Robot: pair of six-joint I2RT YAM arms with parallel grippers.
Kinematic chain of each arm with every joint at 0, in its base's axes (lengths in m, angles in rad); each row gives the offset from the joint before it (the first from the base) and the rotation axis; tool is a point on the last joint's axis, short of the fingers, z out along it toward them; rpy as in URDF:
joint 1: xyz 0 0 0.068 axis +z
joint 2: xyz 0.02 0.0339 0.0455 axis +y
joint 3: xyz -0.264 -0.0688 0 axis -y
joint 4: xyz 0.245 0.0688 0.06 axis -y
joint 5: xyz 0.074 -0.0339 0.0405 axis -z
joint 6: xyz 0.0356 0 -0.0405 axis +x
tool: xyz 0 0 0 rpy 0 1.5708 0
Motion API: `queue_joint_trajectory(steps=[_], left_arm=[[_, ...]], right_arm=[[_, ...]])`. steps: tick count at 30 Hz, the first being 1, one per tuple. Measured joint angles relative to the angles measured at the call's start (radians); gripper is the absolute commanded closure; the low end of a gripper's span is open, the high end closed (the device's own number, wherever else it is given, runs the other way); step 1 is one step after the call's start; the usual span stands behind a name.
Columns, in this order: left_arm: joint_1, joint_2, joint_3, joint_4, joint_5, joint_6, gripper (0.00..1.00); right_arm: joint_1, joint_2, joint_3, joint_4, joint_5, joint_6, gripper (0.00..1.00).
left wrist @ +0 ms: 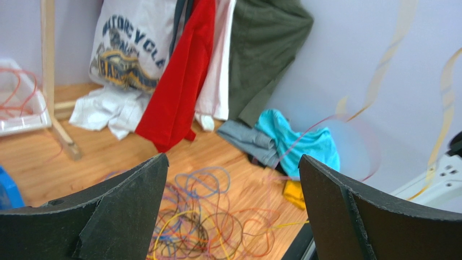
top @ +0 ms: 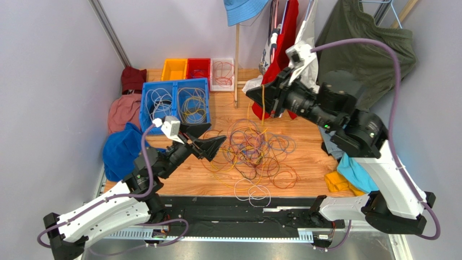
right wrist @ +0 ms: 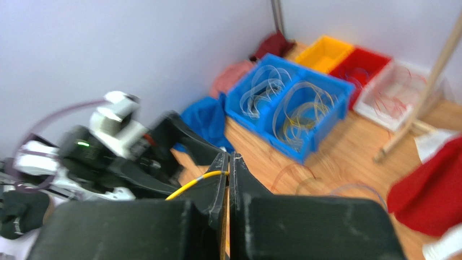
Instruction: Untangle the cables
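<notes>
The cables (top: 255, 151) lie as a loose tangle of orange, yellow, purple, brown and white loops on the wooden table; they also show in the left wrist view as the cables (left wrist: 200, 219) below the fingers. My left gripper (top: 209, 138) hovers just left of the pile, open and holding nothing, and its jaws stand wide. My right gripper (top: 256, 95) is raised behind the pile. The right gripper (right wrist: 228, 162) is shut on a yellow cable (right wrist: 195, 183), and that strand (top: 263, 111) hangs down into the tangle.
A blue double bin (top: 174, 103) with coiled cables stands at the back left, with yellow (top: 174, 69), red (top: 198, 67) and white (top: 223, 73) bins behind it. A wooden pole (top: 237, 65) and hanging clothes (top: 282, 49) crowd the back. Cloth heaps lie left (top: 120, 151) and right (top: 355, 173).
</notes>
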Motion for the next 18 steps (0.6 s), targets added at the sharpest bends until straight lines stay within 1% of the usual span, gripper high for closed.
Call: queue_joint_trajectory(steps=[3, 7, 9, 12, 16, 18], left_arm=[[0.000, 0.019, -0.018, -0.024, -0.033, -0.004, 0.01], [-0.001, -0.022, -0.034, -0.111, -0.153, -0.014, 0.01], [-0.001, -0.063, -0.046, -0.135, -0.211, -0.019, 0.01], [-0.001, -0.127, -0.088, -0.143, -0.255, -0.024, 0.01], [-0.001, -0.211, -0.164, -0.113, -0.256, -0.024, 0.01], [-0.001, -0.226, -0.200, -0.064, -0.230, -0.019, 0.01]], right_arm=[[0.000, -0.016, 0.064, 0.052, -0.046, 0.000, 1.00], [0.000, -0.081, 0.102, 0.135, -0.064, -0.006, 1.00], [0.000, -0.114, 0.087, 0.151, -0.063, -0.010, 1.00], [0.000, -0.137, 0.037, 0.190, -0.063, -0.011, 1.00], [0.000, -0.159, -0.105, 0.239, -0.065, -0.003, 1.00], [0.000, -0.111, -0.085, 0.212, -0.075, 0.002, 1.00]])
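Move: I already hold the yellow cable in my right fingers, high over the table. The cable tangle lies about 8 cm ahead, 2 cm to the right and some 48 cm below. From that hand, the right blue bin is roughly 22 cm ahead and 19 cm left; the white cable is about 10 cm back and 2 cm right, both far below. From my left hand the tangle is some 10 cm ahead, 12 cm right and 34 cm down. I shake the yellow cable: my right hand, keeping its pinch, jerks up about 10 cm over the tangle while drawing back and a little right, then drops back about half of that, partly returning forward and left. My left hand, open and empty, sinks about 6 cm and eases some 5 cm left, turning slightly counter-clockwise. ##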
